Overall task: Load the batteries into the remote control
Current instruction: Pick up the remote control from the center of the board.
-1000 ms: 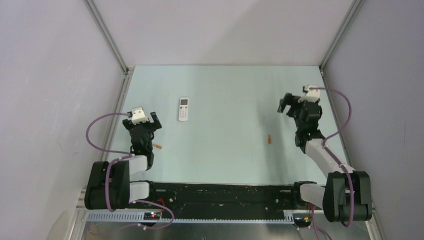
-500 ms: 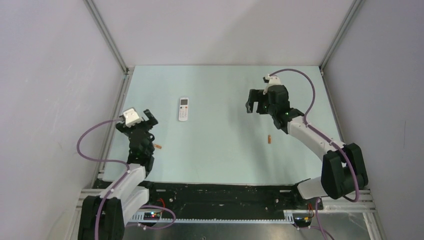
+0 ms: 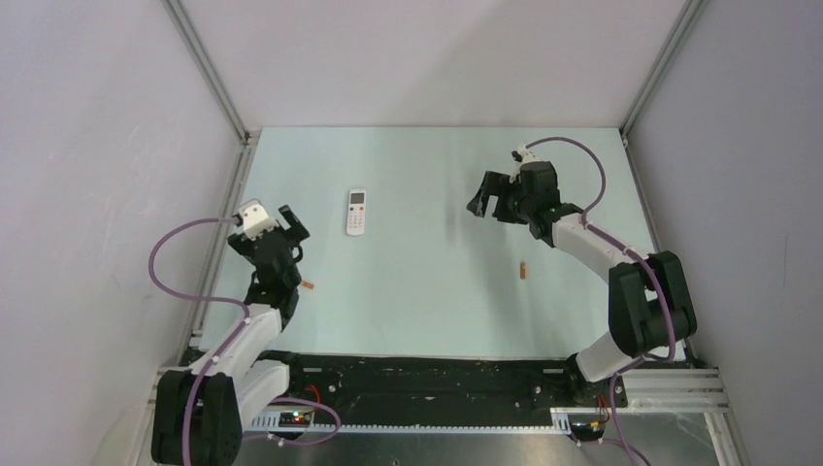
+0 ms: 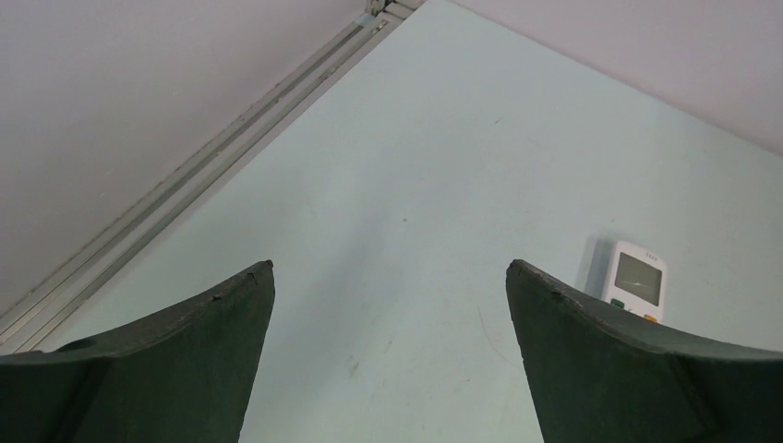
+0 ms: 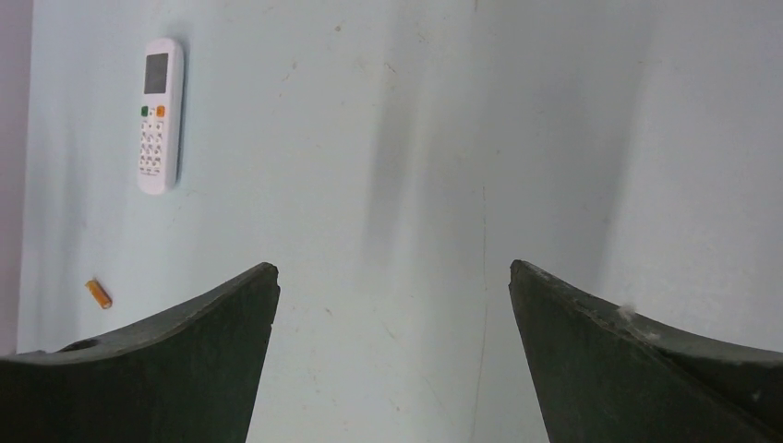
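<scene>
The white remote control (image 3: 357,211) lies face up at the table's left middle; it also shows in the left wrist view (image 4: 632,281) and the right wrist view (image 5: 159,115). One orange battery (image 3: 309,285) lies beside the left arm, and the right wrist view shows it too (image 5: 97,293). The other battery (image 3: 524,271) lies right of centre. My left gripper (image 3: 293,231) (image 4: 390,266) hovers open left of the remote, nothing between its fingers. My right gripper (image 3: 483,197) (image 5: 394,266) hangs open above the table's middle right, facing the remote, also holding nothing.
Pale walls with aluminium rails (image 3: 225,199) close in the light green table (image 3: 427,301) on the left, back and right. The arm bases stand on a black strip (image 3: 427,374) along the near edge.
The right arm has swung left from the right wall toward the table's middle, now pointing at the remote. The left arm has risen a little and turned slightly. Both grippers stayed open.
</scene>
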`<state>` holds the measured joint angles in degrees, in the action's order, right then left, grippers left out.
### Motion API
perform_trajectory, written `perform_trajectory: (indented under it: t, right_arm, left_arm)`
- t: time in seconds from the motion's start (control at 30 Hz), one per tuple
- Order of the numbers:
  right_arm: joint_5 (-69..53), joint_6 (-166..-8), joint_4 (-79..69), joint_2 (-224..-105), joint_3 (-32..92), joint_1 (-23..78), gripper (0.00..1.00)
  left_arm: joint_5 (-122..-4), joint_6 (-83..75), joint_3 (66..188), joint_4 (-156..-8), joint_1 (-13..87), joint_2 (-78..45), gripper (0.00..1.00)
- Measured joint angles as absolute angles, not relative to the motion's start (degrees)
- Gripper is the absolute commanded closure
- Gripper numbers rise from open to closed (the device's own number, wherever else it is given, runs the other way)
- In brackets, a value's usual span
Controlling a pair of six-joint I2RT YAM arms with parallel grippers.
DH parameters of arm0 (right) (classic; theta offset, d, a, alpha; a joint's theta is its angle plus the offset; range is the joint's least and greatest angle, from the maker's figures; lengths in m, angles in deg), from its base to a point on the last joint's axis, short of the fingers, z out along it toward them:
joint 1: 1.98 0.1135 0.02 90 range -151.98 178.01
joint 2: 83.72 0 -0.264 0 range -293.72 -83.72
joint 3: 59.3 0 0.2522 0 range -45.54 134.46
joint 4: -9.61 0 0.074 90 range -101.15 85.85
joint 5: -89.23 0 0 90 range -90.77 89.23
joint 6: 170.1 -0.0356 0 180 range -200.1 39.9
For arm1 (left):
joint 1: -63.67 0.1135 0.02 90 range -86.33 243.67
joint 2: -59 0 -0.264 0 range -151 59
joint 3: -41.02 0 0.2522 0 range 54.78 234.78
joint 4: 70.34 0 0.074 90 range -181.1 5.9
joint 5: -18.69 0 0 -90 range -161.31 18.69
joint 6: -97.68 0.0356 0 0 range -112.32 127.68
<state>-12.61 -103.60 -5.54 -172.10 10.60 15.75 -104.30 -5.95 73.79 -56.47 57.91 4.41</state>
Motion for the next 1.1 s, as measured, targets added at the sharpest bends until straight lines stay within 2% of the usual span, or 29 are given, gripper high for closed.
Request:
perform_trajectory:
  t: [0.13, 0.37, 0.57, 0.8, 1.1]
  right_arm:
    - [-10.40, -105.18, -6.89, -175.32, 14.60, 18.13, 0.00]
    - [1.29, -106.05, -12.03, -186.64, 30.86, 32.49, 0.00]
    - [8.97, -108.00, -20.38, -204.93, 57.61, 41.67, 0.02]
    - [12.42, -112.32, -30.28, -225.54, 86.23, 45.63, 0.04]
    - [13.97, -118.16, -33.23, -232.47, 90.86, 45.52, 0.05]
  left_arm:
    - [-105.37, -7.37, 74.51, -58.70, 58.41, 3.32, 0.02]
    - [-105.72, -9.36, 78.07, -63.00, 58.72, 1.35, 0.02]
    - [-105.61, -12.31, 77.28, -65.45, 59.75, 4.87, 0.02]
    - [-105.88, -14.87, 75.75, -65.47, 60.40, 8.60, 0.02]
    - [-104.04, -16.57, 75.75, -66.22, 62.22, 6.42, 0.02]
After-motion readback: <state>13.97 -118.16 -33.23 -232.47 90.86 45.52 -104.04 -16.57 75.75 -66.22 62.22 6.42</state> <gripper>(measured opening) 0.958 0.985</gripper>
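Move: Ahead and far to the left of the right hand, the remote control lies on the board about 31 cm left, 7 cm farther out and some 13 cm below. The right battery lies roughly 11 cm to this hand's right and 9 cm back; the left battery is 41 cm to its left and 13 cm back, also on the board. From the left hand the remote lies about 13 cm ahead, 18 cm right and 16 cm below. Sweeping left about 30 cm across the board and some 7 cm forward, the open right hand comes over the remote control, then sinks roughly 8 cm from its highest point towards the remote with its fingers either side of it but still above. The wrist barely turns and no touch is made. The left hand, empty and open, drifts only about 2 cm left. ##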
